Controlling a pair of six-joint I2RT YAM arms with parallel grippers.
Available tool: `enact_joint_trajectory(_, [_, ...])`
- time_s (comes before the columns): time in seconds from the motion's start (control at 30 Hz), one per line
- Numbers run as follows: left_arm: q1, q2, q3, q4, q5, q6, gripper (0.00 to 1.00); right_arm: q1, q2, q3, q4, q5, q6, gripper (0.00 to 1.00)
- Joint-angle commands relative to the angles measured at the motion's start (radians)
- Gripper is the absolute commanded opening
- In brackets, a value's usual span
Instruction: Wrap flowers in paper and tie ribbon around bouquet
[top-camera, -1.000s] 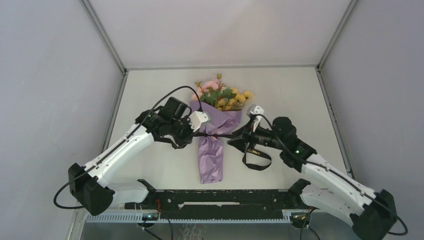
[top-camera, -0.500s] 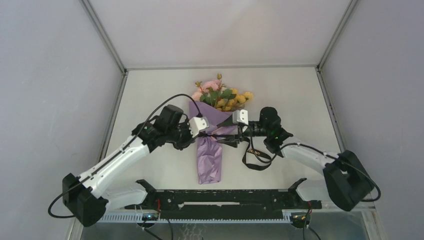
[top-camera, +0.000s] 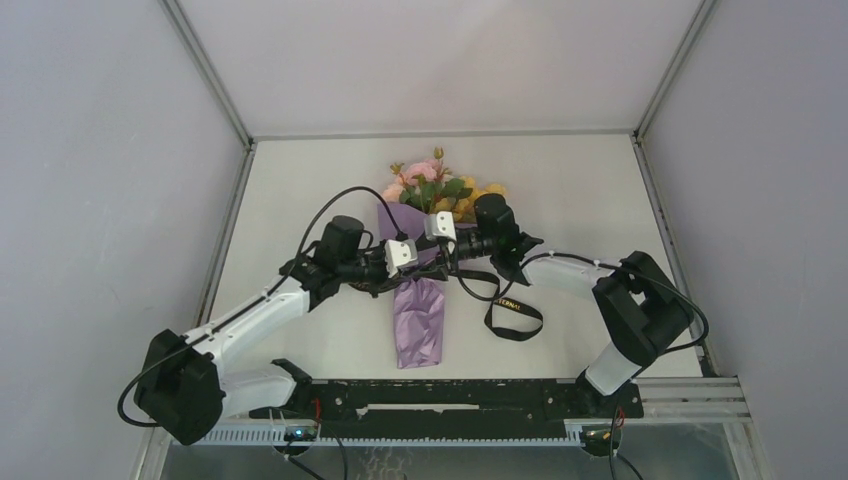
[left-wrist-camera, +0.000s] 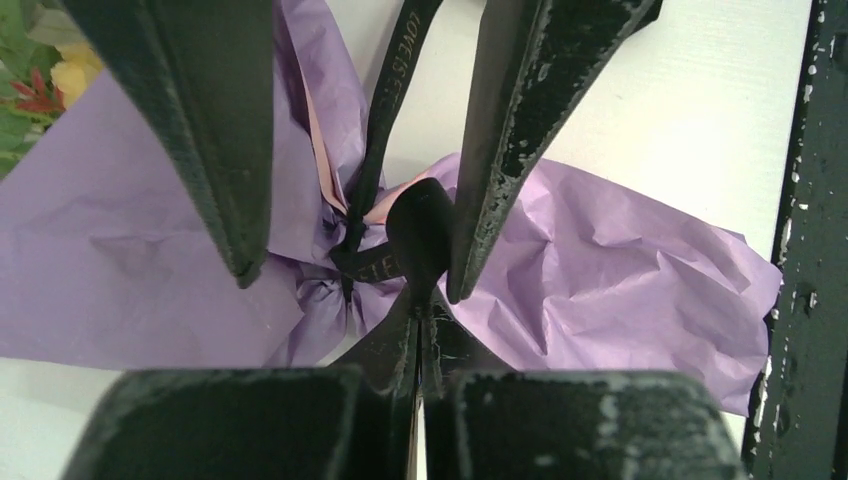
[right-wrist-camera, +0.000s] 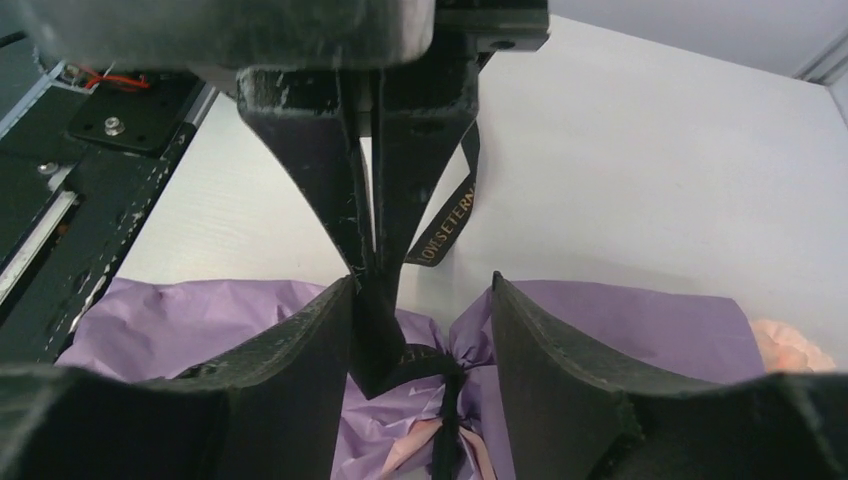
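Observation:
The bouquet lies mid-table: pink and yellow flowers (top-camera: 435, 192) stick out of a cone of purple paper (top-camera: 420, 320). The dark ribbon (left-wrist-camera: 372, 265) cinches the paper's waist (right-wrist-camera: 440, 365), and its lettered tail (top-camera: 512, 315) loops on the table to the right. My left gripper (left-wrist-camera: 428, 320) is shut on a ribbon strand just beside the knot; it also shows from above (top-camera: 415, 270). My right gripper (right-wrist-camera: 420, 283) stands open, its fingers (left-wrist-camera: 505, 140) straddling the knot and the held strand. The stems are hidden inside the paper.
A black rail (top-camera: 440, 395) runs along the near edge between the arm bases. Grey enclosure walls and metal frame bars (top-camera: 230, 120) border the white table (top-camera: 590, 190) on three sides. The right arm's elbow (top-camera: 640, 305) sits right of the ribbon loop.
The right arm swung left and folded, carrying its open gripper from right of the bouquet to over the tied waist. The left gripper stayed shut on the ribbon and shifted slightly right.

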Motion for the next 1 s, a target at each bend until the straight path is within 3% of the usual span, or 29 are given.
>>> enact_joint_trajectory(0.0, [0.018,-0.005,-0.03,0.14,0.085,0.002,0.0,-0.013,-0.017,0.037,-0.101,-0.058,-0.069,0.58])
enact_joint_trajectory(0.2, [0.019,-0.012,-0.076,0.264,0.057,-0.072,0.0,-0.01,0.001,0.037,-0.093,-0.084,-0.023,0.54])
enact_joint_trajectory(0.23, [0.019,-0.015,-0.081,0.267,0.057,-0.079,0.0,-0.011,0.001,0.037,-0.094,-0.078,-0.011,0.49])
enact_joint_trajectory(0.4, [0.02,-0.003,-0.098,0.331,0.049,-0.111,0.0,-0.021,-0.014,0.037,-0.077,-0.067,0.036,0.07])
enact_joint_trajectory(0.43, [0.018,-0.001,-0.103,0.348,0.042,-0.123,0.0,-0.024,-0.02,0.037,-0.075,-0.063,0.049,0.0])
enact_joint_trajectory(0.47, [0.018,0.0,-0.109,0.366,0.036,-0.135,0.0,-0.025,-0.023,0.037,-0.073,-0.059,0.07,0.0])
enact_joint_trajectory(0.53, [0.017,0.004,-0.127,0.404,0.025,-0.159,0.1,-0.026,-0.03,0.037,-0.059,-0.046,0.127,0.0])
enact_joint_trajectory(0.6, [0.012,0.001,-0.151,0.438,0.007,-0.178,0.35,-0.023,-0.038,0.037,-0.032,-0.02,0.202,0.0])
enact_joint_trajectory(0.7, [-0.002,-0.008,-0.187,0.49,-0.055,-0.217,0.6,-0.02,-0.051,0.037,0.009,0.064,0.353,0.0])
enact_joint_trajectory(0.8, [-0.037,-0.017,-0.234,0.593,-0.199,-0.26,0.67,-0.017,-0.051,0.037,0.035,0.188,0.496,0.0])
enact_joint_trajectory(0.97, [-0.062,0.01,-0.293,0.777,-0.257,-0.358,0.7,0.006,-0.04,0.037,0.071,0.334,0.65,0.0])
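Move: The ribbon stretch still pinched by the left hand lies between the right hand's open fingers, about 1 cm back of and 1 cm below its hand point, and some 2 cm to the right of the left hand's, at its height. From the right hand, the knot is about 1 cm ahead and 12 cm below; the flowers are 17 cm ahead, 3 cm right; the loose ribbon loop is 9 cm back, 17 cm right, both well below. Right dips about 1 cm, pinches the held ribbon and carries it 2.5 cm forward; left opens, edging forward. ##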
